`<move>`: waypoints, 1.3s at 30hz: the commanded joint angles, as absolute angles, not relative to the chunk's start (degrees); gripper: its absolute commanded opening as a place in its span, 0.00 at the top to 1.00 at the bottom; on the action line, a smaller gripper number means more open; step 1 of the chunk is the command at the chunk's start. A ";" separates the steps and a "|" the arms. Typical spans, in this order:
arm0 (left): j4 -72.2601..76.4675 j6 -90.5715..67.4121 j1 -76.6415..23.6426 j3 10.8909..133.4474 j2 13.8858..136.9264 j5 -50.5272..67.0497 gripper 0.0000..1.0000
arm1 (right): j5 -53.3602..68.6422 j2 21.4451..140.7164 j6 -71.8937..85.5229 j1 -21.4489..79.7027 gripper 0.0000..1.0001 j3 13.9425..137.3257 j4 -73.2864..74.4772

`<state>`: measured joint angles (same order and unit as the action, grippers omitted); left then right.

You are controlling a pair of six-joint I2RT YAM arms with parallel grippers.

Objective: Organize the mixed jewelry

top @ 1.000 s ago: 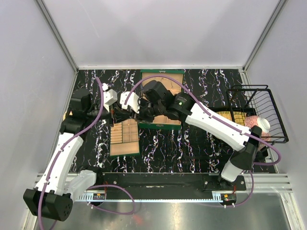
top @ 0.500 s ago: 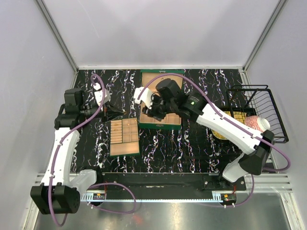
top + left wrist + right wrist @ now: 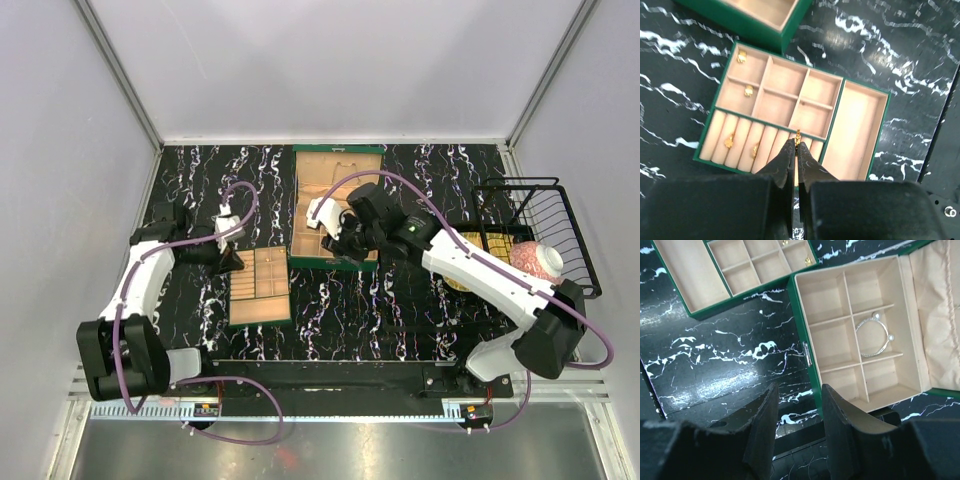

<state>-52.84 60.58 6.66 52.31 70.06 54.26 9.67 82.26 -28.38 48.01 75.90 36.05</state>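
Observation:
My left gripper [image 3: 798,145] is shut on a tiny gold-toned piece [image 3: 798,134] that sticks out past the fingertips, above the ring-roll row of the tan compartmented tray [image 3: 856,125]. Several small gold pieces lie in that tray, two in the upper left cells [image 3: 742,57] and two on the rolls [image 3: 729,140]. In the top view the left gripper [image 3: 236,262] is at the tray's left edge [image 3: 233,290]. My right gripper [image 3: 799,400] is open and holds nothing, above the front wall of the open green box [image 3: 801,320]. A whitish bracelet [image 3: 874,337] lies in one of the box's cells.
A black wire basket [image 3: 545,215] stands at the right edge, with a yellow woven mat [image 3: 478,248] and a pink-white object [image 3: 538,260] beside it. The green box's lid [image 3: 340,170] lies open toward the back wall. The table [image 3: 400,300] is black marble-patterned.
The two grippers were close together above the tray's top right. They have drawn apart: the left arm has pulled back left and down, and the right arm has moved right over the green box.

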 commanded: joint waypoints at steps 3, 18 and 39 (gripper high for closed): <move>-49.31 68.64 6.94 49.84 75.84 46.94 1.00 | 11.16 79.28 -27.07 45.97 0.55 71.90 29.80; -47.02 67.68 5.63 50.80 83.58 40.96 1.00 | 12.83 80.33 -26.45 44.82 0.55 70.31 27.60; -46.23 63.63 1.41 53.53 88.77 33.58 1.00 | 13.54 79.63 -26.81 44.21 0.56 70.05 27.16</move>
<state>-47.66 63.61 1.83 51.83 88.25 35.59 11.81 81.56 -27.14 44.93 69.80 29.56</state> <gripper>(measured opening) 0.012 0.441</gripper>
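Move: The shut left fingers hold a small gold ring. The free slot in the tray's ring rolls lies about 12 cm below, some 1 cm ahead and 2 cm left; two seated rings, the plain one and the clover one, sit about 2 and 5 cm farther out along the rolls. The wide gold band lies roughly 7 cm ahead and 4 cm right, the green jewelry box 9 cm ahead and 20 cm right. From the right hand the slot is some 23 cm left, level ahead, 19 cm below. The left hand keeps its pinch on the gold ring and sinks about 10 cm towards the free part of the tray's ring rolls, quickly at first and then slowing to a creep, while easing some 3 cm left and tipping its right-pointing fingers roughly 20 degrees more steeply down. That brings the ring close over the rolls on the near side of the two rings already there, while the half-open, empty right hand settles about 2 cm lower near the green box and then all but stays put. ##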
